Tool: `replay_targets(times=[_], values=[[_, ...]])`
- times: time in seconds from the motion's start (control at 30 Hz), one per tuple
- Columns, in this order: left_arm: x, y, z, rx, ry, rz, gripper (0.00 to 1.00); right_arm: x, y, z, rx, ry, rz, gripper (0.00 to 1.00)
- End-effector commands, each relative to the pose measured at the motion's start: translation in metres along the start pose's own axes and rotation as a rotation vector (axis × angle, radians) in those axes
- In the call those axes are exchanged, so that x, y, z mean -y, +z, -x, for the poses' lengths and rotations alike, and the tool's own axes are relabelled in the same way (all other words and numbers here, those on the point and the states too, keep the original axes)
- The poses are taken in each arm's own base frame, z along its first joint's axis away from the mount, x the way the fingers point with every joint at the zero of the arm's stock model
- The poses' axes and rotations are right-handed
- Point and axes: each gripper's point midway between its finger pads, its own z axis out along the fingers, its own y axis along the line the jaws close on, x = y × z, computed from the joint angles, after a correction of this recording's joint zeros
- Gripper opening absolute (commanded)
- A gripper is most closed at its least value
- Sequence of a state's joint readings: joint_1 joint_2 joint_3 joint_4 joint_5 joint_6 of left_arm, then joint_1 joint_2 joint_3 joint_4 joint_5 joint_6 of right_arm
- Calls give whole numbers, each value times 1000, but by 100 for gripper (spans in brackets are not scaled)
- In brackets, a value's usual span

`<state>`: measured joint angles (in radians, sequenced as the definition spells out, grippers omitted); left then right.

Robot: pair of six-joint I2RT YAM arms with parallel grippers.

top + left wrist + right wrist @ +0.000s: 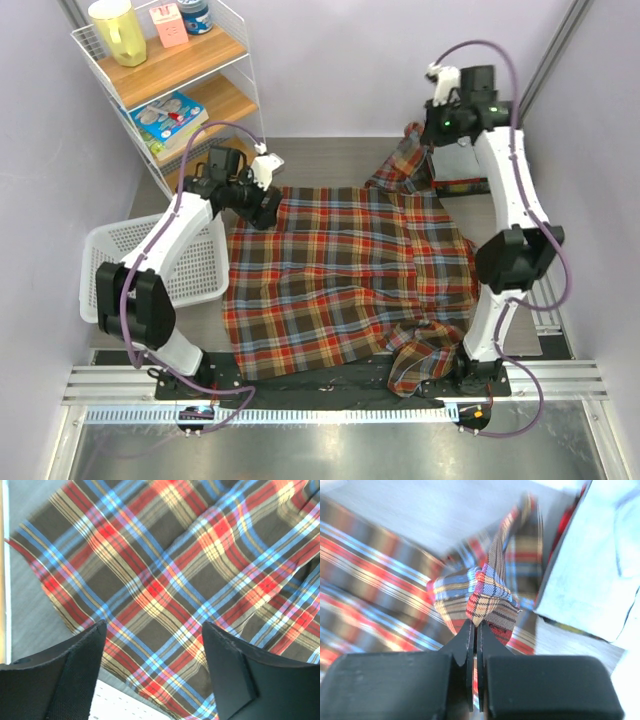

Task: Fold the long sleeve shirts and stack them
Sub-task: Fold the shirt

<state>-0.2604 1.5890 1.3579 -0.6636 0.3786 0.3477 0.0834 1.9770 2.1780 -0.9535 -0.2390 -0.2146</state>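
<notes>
A red, dark green-brown and cream plaid long sleeve shirt (350, 270) lies spread flat over the table, one sleeve bunched at its near right corner. My left gripper (268, 205) hovers open over the shirt's far left corner; in the left wrist view the plaid cloth (175, 555) fills the gap between the spread fingers of the left gripper (154, 625). My right gripper (474, 622) is shut on a pinched fold of the far right sleeve (487, 595), which is lifted (405, 160). Beside it a pale grey folded shirt stack (590, 565) sits under the right arm (455, 165).
A white plastic basket (150, 225) stands left of the shirt, and its rim (125, 702) shows under the left fingers. A white wire shelf (240, 60) with a yellow jug, cartons and books fills the back left corner. Metal rails run along the near edge.
</notes>
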Motion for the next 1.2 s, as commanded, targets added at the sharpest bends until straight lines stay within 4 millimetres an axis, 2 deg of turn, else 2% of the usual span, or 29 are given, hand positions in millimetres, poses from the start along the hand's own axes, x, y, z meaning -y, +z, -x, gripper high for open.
replay_targets(times=[0.0,0.03,0.07,0.13,0.17,0.23,0.27,0.33,0.37,0.43,0.47,0.5,0.6,0.63,0.77,0.8,0.87,0.93,1.0,1.07,1.1,1.17], values=[[-1,-27,51,205,75,27,81,-32,-41,46,199,174,242,1],[2,-35,61,249,93,27,86,-42,-49,59,256,248,322,1],[4,-35,63,267,97,16,99,-36,-55,65,290,284,339,1],[17,-41,78,337,123,-45,100,-34,-63,82,373,386,403,1],[21,-46,88,364,111,-68,100,-41,-76,90,407,403,454,1],[35,-52,104,418,105,-149,100,-47,-89,108,498,397,499,1],[39,-52,109,432,81,-186,100,-58,-96,106,488,453,558,1],[50,-59,131,487,99,-224,100,-61,-103,112,524,467,585,1],[52,-60,144,524,118,-221,100,-64,-102,109,513,490,599,1],[63,-57,165,560,151,-221,100,-71,-114,111,540,473,619,1],[64,-57,176,591,169,-215,100,-72,-109,104,525,488,620,1],[64,-46,182,591,128,-228,100,-76,-115,103,532,489,620,1],[79,-44,218,674,158,-234,100,-84,-113,91,515,529,642,1],[82,-38,225,692,174,-229,100,-88,-122,92,534,525,646,1],[107,-20,256,778,246,-231,100,-97,-127,82,551,548,659,1],[109,-21,265,817,269,-229,100,-98,-128,81,552,553,658,1],[116,-10,267,847,329,-228,100,-98,-130,79,554,562,654,1],[130,-11,274,903,401,-232,100,-98,-128,76,548,574,655,1],[145,-3,272,905,500,-210,100,-99,-130,76,551,581,660,1],[148,-1,275,924,601,-123,100,-101,-129,73,539,589,672,1],[147,5,273,921,612,-88,100,-102,-130,72,536,591,675,1],[144,3,282,961,629,17,100,-104,-127,66,519,600,680,1]])
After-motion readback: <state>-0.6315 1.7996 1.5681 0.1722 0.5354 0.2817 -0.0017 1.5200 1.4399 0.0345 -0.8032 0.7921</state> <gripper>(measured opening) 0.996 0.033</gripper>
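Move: The right gripper holds the tip of the far right sleeve, which hangs in the air about 40 cm to the right of the left gripper, 13 cm farther out and some 10 cm higher; the left gripper is the place that sleeve is brought towards. The shirt body's middle lies about 20 cm right of the left gripper, 16 cm back and 15 cm below. The gray shirt stack stands some 16 cm right of the right gripper, 5 cm ahead and 20 cm below. Lift the left gripper off to the right, about 24 cm across and 15 cm up, over the shirt's far edge towards the held sleeve, opening its fingers fully and swinging them up and rightward. Meanwhile keep the right gripper shut on the sleeve, raise it, then carry it left and back while rolling it nearly 60 degrees until the fingers point left and almost level. ##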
